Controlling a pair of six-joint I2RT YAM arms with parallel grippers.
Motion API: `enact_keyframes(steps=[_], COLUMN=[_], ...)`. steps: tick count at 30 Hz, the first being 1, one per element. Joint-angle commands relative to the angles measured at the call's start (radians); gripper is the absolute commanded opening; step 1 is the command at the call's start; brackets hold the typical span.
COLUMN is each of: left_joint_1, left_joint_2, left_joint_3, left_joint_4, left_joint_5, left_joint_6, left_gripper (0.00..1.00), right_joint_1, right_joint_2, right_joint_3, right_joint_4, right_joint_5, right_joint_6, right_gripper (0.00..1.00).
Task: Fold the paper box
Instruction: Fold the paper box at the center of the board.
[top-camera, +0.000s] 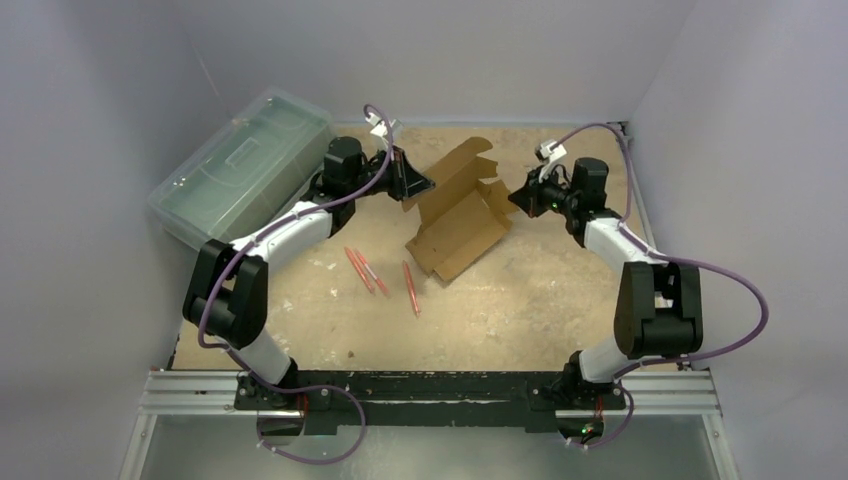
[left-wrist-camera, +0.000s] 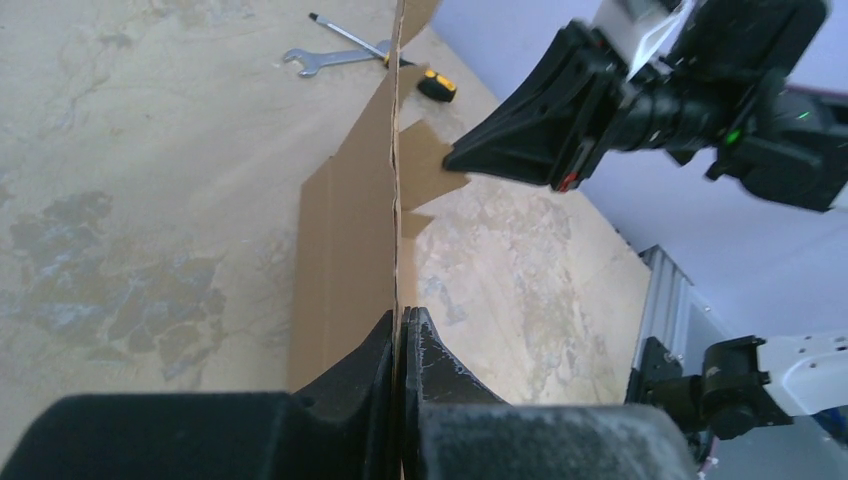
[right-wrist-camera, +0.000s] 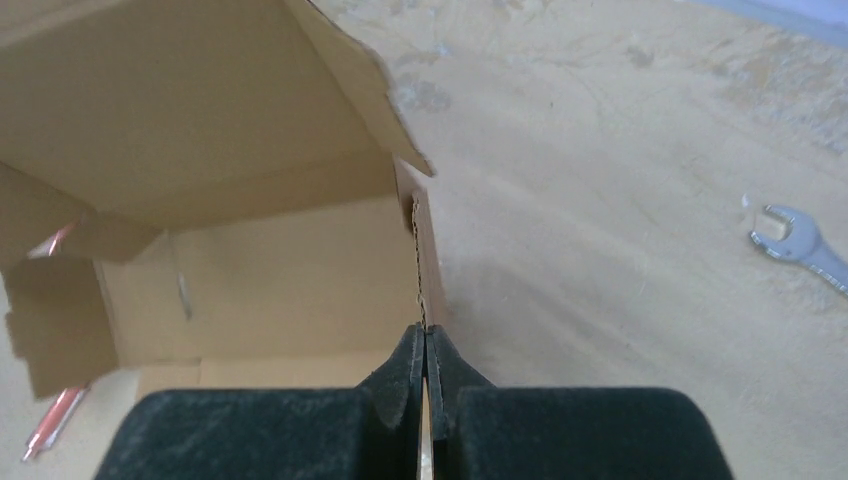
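The paper box (top-camera: 458, 215) is a brown cardboard die-cut piece, partly raised in the middle of the table, its flaps spread. My left gripper (top-camera: 424, 186) pinches its left edge, shut on a cardboard panel (left-wrist-camera: 350, 230) that stands on edge between the fingertips (left-wrist-camera: 400, 318). My right gripper (top-camera: 514, 197) is shut on the box's right wall; the corrugated edge (right-wrist-camera: 420, 270) runs straight into the closed jaws (right-wrist-camera: 426, 332). The box's open inside (right-wrist-camera: 250, 270) shows left of that wall, with a flap (right-wrist-camera: 200, 100) overhead.
A translucent green plastic case (top-camera: 243, 165) sits at the back left. Three red pens (top-camera: 380, 275) lie in front of the box. A wrench (left-wrist-camera: 325, 60) and a yellow-handled screwdriver (left-wrist-camera: 435, 85) lie farther off; the wrench (right-wrist-camera: 800, 245) shows to my right.
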Motion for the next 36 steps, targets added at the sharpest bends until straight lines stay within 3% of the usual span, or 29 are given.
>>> enact_keyframes(steps=[1,6,13,24,36], left_joint_1=[-0.003,-0.003,-0.021,-0.089,-0.182], left_joint_2=[-0.045,-0.043,0.002,0.031,0.033], left_joint_3=[0.003,-0.001,0.055,0.113,0.078], left_joint_4=[0.165,0.195,0.099,0.016,0.04], left_joint_5=[0.056,0.039,0.078,0.073,-0.024], left_joint_6=[-0.127,-0.187,-0.113,-0.048,-0.061], left_gripper=[0.0,0.0,0.0,0.0,0.0], right_joint_1=[-0.003,-0.003,0.005,0.013,0.008], right_joint_2=[-0.038,-0.077,-0.095,-0.204,-0.314], right_joint_3=[-0.061,-0.116,-0.161,-0.265,-0.41], right_joint_4=[0.132,0.187,0.281,0.253,0.276], right_joint_5=[-0.041,-0.026,0.0,0.052,0.103], right_joint_6=[-0.023,-0.07,-0.1,-0.451,-0.542], right_gripper=[0.0,0.0,0.0,0.0,0.0])
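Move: Both shut grippers still hold the paper box: the left has the top edge of the raised panel, the right the edge of the flap at the box's right end. The tray's middle lies about 6 cm to the left hand's right and 14 cm below, and 3 cm back, 9 cm left and 7 cm below the right hand. The single red pen is 7 cm back, 3 cm left and 23 cm below the left hand; the wrench is 18 cm ahead, 9 cm right and 16 cm below the right hand. The left hand keeps its pinch on the raised panel and lifts it a couple of centimetres, then swings it about 6.5 cm to the right and some 4.5 cm back, over the tray and towards the right hand, turning slightly clockwise. The right hand keeps the end flap pinched, draws it back about 5 cm and a little right at much the same height after a brief dip, and rolls some 35 degrees about its own fingers, counter-clockwise as seen from behind the hand. ##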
